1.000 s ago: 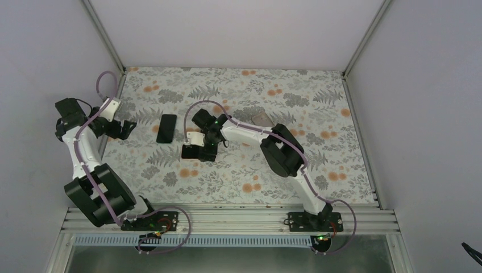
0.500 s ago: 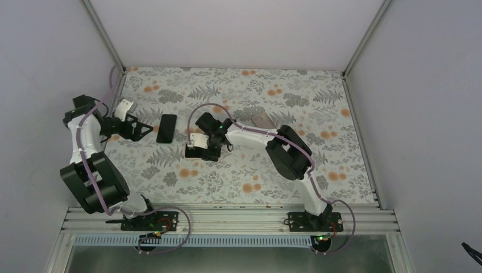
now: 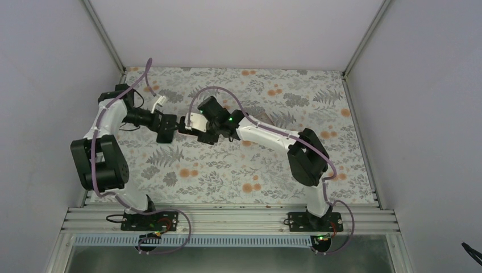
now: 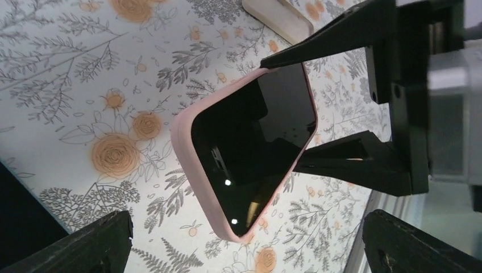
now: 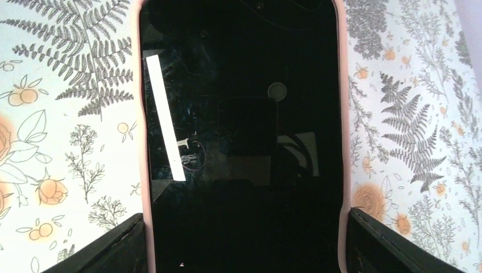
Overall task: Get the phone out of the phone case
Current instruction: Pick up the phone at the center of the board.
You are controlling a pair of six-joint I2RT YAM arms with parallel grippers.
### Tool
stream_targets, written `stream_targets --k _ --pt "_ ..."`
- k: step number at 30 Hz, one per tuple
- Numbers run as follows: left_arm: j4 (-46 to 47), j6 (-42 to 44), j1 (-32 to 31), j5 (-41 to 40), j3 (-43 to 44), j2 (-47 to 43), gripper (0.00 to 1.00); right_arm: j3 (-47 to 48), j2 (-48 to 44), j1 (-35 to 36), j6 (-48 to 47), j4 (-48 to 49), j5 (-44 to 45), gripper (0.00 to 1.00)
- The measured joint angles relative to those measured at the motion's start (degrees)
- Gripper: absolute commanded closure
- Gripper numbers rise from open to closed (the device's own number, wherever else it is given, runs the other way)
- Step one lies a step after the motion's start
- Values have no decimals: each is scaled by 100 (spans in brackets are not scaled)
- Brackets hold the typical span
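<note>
The black phone [image 5: 239, 114] sits in a pink case [image 5: 143, 170]. My right gripper [image 5: 245, 216] holds it, one finger pressed on each long side of the case. The left wrist view shows the phone [image 4: 256, 131] in its case [image 4: 193, 170], its far end held between the right gripper's black fingers [image 4: 341, 34]. My left gripper [image 4: 245, 222] is wide open, and the phone's free corner lies just ahead of its two fingers. In the top view the left gripper [image 3: 169, 129] and right gripper [image 3: 185, 125] meet nose to nose, hiding most of the phone.
A beige flat object [image 3: 261, 118] lies on the floral table cover right of the grippers; it also shows in the left wrist view [image 4: 278, 20]. Enclosure walls [image 3: 102, 45] stand close on the left, back and right.
The phone lay free on the table earlier. My left arm has swung in from the left wall to it. My right gripper has moved up and closed on the case.
</note>
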Motion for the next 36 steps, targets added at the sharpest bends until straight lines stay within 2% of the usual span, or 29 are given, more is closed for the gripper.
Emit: stream_targets --k 9,13,21,27,31,33,34,36 --pt "-11 -586 -245 278 365 608 7 221 0 0 17 59 120 30" --pt "-37 -706 -431 437 428 671 15 503 0 4 22 57 111 30" --pt "-437 -518 -527 894 699 876 45 748 4 4 31 81 90 28" --pt "-824 -160 -507 1196 901 984 80 748 7 4 28 57 68 24" --pt "-896 -122 -487 1213 905 1058 90 748 7 4 4 31 50 17" --pt "-977 -173 -459 1224 905 1115 95 748 7 4 -17 22 59 4" --pt "-1001 -155 -457 1220 905 1121 96 748 7 4 -2 9 44 1" --pt "-1010 -57 -492 1222 905 1121 98 748 7 4 -15 -7 -70 0"
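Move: About 8 cm to the left hand's right, level with it fore-and-aft and some 4 cm lower, is the middle of the phone in its pink case. The right hand already holds it by its long edges, with its middle about 3 cm to that hand's left. The bare phone lies on the board about 9 cm ahead and 7 cm left of the left hand, 16 cm below; the empty case is some 14 cm ahead and 25 cm right of the right hand, 13 cm below. Lifting the cased phone some 5 cm and slightly left, the right hand brings it to the left hand and then holds still. The left hand reaches about 4 cm right onto the phone's left part, tilting some 15 degrees, and shuts from wide open, pinching the phone through its thickness, one finger across the screen. Only then does the right hand open and let the long edges go. ##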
